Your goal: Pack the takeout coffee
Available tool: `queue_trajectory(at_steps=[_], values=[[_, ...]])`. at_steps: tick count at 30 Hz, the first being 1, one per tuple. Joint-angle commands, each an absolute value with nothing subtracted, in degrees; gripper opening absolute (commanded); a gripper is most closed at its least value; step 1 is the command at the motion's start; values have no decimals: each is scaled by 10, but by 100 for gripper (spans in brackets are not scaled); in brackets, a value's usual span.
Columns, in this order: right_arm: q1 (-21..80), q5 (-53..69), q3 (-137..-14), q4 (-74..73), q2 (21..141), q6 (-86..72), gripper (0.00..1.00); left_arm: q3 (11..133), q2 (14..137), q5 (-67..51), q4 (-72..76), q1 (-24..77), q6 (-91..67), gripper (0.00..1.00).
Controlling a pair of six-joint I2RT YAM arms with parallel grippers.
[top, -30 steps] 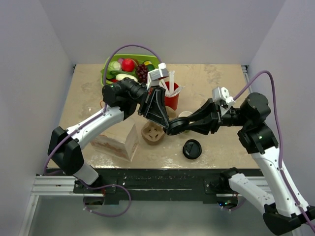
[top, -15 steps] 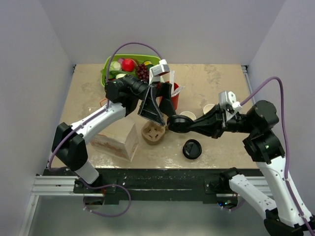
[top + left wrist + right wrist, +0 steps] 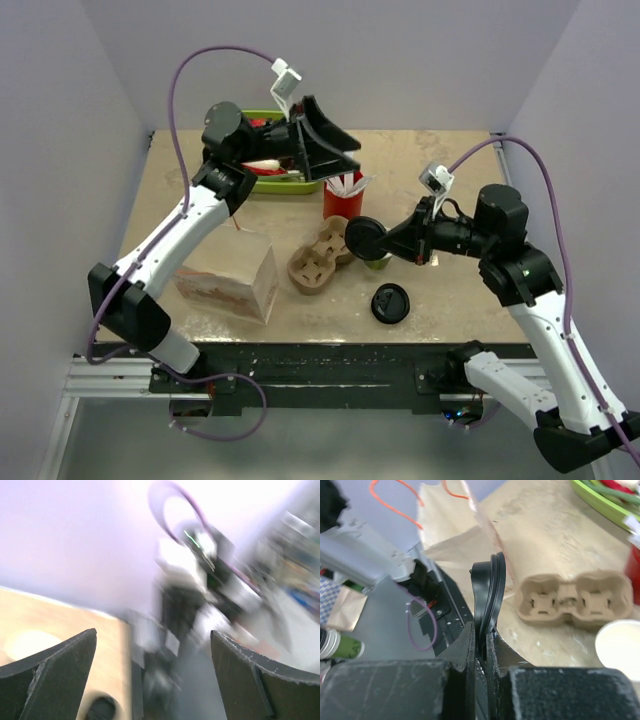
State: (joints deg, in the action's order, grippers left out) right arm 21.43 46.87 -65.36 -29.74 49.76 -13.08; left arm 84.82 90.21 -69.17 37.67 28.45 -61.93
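Note:
My right gripper [image 3: 383, 241] is shut on a round black lid [image 3: 363, 238], held on edge between its fingers [image 3: 470, 650] above the table. The lid [image 3: 490, 597] stands upright in the right wrist view. Just below it stands the takeout coffee cup [image 3: 379, 263], green outside, with its white inside [image 3: 620, 642] uncovered. My left gripper [image 3: 345, 158] is raised at the back over the red cup, open and holding nothing. Its two fingers [image 3: 55, 670] stand wide apart in the blurred left wrist view.
A brown cardboard cup carrier [image 3: 320, 258] lies left of the cup. A second black lid [image 3: 390, 303] lies near the front edge. A red cup with white sticks [image 3: 342, 198], a green tray of food [image 3: 268, 180] and a paper bag [image 3: 232, 288] are also here.
The left gripper opened and swung up and back, away from the carrier. The right gripper shut on the black lid and now holds it by the green cup.

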Motion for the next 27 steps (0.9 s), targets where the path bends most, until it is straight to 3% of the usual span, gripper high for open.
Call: queue_trajectory(at_steps=[1, 3, 12, 17, 27], values=[[214, 350, -676, -337, 497, -167, 0, 939, 819, -302, -114, 342, -148, 100], [213, 317, -672, -338, 501, -181, 0, 903, 787, -309, -68, 347, -156, 100], [209, 198, -627, -337, 571, -254, 2, 727, 716, -108, 11, 406, -198, 100], [196, 202, -579, -259, 611, -301, 2, 617, 709, -75, 41, 427, -259, 100], [141, 205, -528, -204, 643, -336, 3, 586, 781, -12, 54, 489, -307, 100]])
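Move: The nearer of the two paper cups, the lid's target, stands about 16 cm ahead of the right hand, 3 cm to its right and 27 cm below. From that cup, the other cup is some 11 cm right and 3 cm farther out, the spare lid 10 cm nearer and 3 cm right, and the carrier 12 cm left, level with it. From the raised left hand the same cup lies 10 cm ahead, 11 cm right and some 37 cm down. Bring the right gripper down about 15 cm and forward some 11 towards the nearer cup, drifting right, turning it clockwise and tipping its fingers down while it keeps its pinch on the black lid. Swing the open left gripper counter-clockwise, first slightly forward and up, then drop it about 20 cm towards the cup's left side, fingers still wide. ##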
